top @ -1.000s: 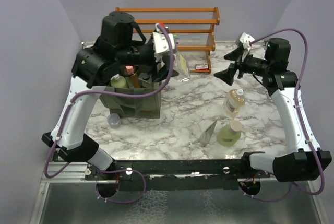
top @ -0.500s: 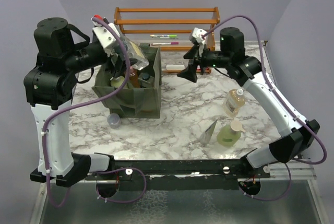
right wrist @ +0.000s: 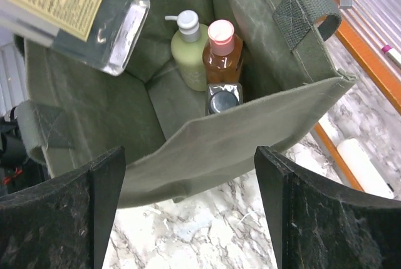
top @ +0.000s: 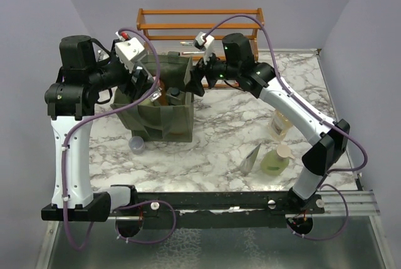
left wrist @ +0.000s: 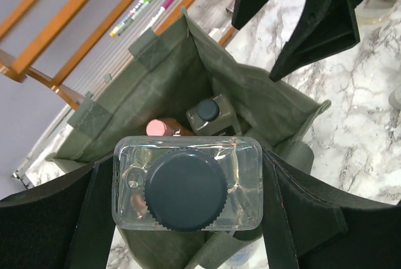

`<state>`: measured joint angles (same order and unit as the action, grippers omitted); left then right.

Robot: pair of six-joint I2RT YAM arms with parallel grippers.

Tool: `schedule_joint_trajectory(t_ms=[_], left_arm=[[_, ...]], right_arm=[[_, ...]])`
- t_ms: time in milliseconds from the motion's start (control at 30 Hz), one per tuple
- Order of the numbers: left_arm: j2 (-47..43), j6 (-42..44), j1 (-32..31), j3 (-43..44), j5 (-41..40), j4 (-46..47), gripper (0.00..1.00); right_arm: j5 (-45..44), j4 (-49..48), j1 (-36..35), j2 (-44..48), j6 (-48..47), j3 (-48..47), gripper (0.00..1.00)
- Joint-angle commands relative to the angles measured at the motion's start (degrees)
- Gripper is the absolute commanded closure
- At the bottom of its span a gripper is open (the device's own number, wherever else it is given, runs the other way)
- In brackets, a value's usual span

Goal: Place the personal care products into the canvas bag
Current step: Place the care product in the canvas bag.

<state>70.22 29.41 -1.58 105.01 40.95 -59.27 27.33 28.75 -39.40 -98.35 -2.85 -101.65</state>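
The olive canvas bag [top: 164, 118] stands open at the left of the table. My left gripper [left wrist: 187, 183] is shut on a clear bottle with a black cap [left wrist: 188, 156], held tilted over the bag's mouth; the same clear bottle [right wrist: 75, 12] shows tilted in the right wrist view. Inside the bag stand a pale green pump bottle [right wrist: 188, 52], an orange bottle with a pink cap [right wrist: 220, 52] and a dark-capped bottle [right wrist: 222, 101]. My right gripper [right wrist: 188, 200] is open just outside the bag's right wall [right wrist: 250, 134], holding nothing. An amber bottle [top: 282, 123], a green pump bottle [top: 274, 161] and a grey pouch [top: 252, 157] lie at the right.
A wooden slatted rack [top: 200, 27] stands behind the bag, with green and pink marker pens [left wrist: 141, 9] on it. A small lavender cup [top: 136, 145] sits in front of the bag. My right gripper's fingers [left wrist: 319, 18] hang close above the bag's right rim.
My left gripper has carried the clear bottle from right of the bag to over its mouth. My right gripper has swung left from mid-table to the bag's right rim.
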Motion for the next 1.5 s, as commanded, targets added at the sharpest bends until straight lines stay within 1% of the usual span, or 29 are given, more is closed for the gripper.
schedule_joint_trajectory(t_ms=[0, 100, 267, 433, 600, 700, 833, 1000, 1133, 1200, 1333, 1467], left_arm=[[-2.29, 5.06, 0.27, -1.49, 3.16, 7.88, 1.00], [-1.65, 7.13, 0.27, -2.87, 5.20, 7.04, 1.00], [-0.37, 9.09, 0.27, -5.26, 9.79, 5.66, 1.00], [1.56, 9.67, 0.14, -7.20, 14.12, 5.49, 1.00], [3.09, 9.63, -1.36, -7.53, 16.47, 5.59, 1.00], [4.11, 10.59, -3.03, -7.51, 16.71, 5.32, 1.00], [6.68, 13.26, -6.04, -6.87, 16.28, 3.20, 1.00], [8.90, 15.49, -8.71, -6.74, 15.77, 2.99, 1.00], [10.62, 16.41, -10.23, -6.33, 16.69, 3.69, 1.00], [12.21, 17.02, -10.68, -5.44, 17.51, 3.65, 1.00], [14.85, 19.65, -10.92, -3.43, 19.47, 2.29, 1.00], [17.08, 22.71, -11.05, -1.65, 21.87, 0.00, 1.00]], right_arm=[[-5.60, 0.25, -1.65, -2.51, 4.86, -4.50, 0.16], [-7.50, 0.66, -2.72, -3.48, 5.56, -4.81, 0.18], [-10.16, 0.93, -2.94, -3.28, 6.79, -3.52, 0.26], [-12.79, 1.39, -2.94, -2.69, 6.14, -2.37, 0.27], [-13.42, 1.00, -2.97, -0.75, 5.34, -0.57, 0.34], [-13.73, 0.95, -2.94, 0.08, 4.73, 0.00, 0.41], [-13.04, 0.95, -2.96, 1.17, 4.36, 0.56, 0.55], [-11.04, 0.97, -2.96, 2.12, 4.17, 1.02, 0.73], [-10.46, 0.79, -2.97, 2.75, 4.02, 1.76, 0.84], [-10.54, 0.80, -2.97, 3.01, 3.94, 1.89, 0.88], [-10.78, 0.61, -2.96, 3.70, 3.84, 2.22, 0.94], [-10.65, 0.22, -2.97, 4.66, 3.73, 2.99, 0.97]])
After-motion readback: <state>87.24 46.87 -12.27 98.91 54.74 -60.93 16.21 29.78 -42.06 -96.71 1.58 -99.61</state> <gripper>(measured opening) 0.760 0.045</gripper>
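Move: The canvas bag's middle lies about 3 cm ahead, 5 cm right and 20 cm below the left gripper, which already holds the clear bottle. Inside, from that gripper, the amber bottle is roughly 8 cm ahead and 6 cm right, the small dark-capped bottle 7 cm ahead and 10 cm right, both some 21 cm down. For the open right gripper, the bag's right rim is about 2 cm left, level front to back and 1 cm lower. Lower the left gripper about 11 cm with the clear bottle still gripped, carrying it some 9 cm right towards the bag's right wall and slightly forward while turning about 30 degrees clockwise. Meanwhile keep the right gripper at the right rim, ease it about 1 cm down, turn it some 10 degrees clockwise and close its fingers to pinch the canvas edge. ##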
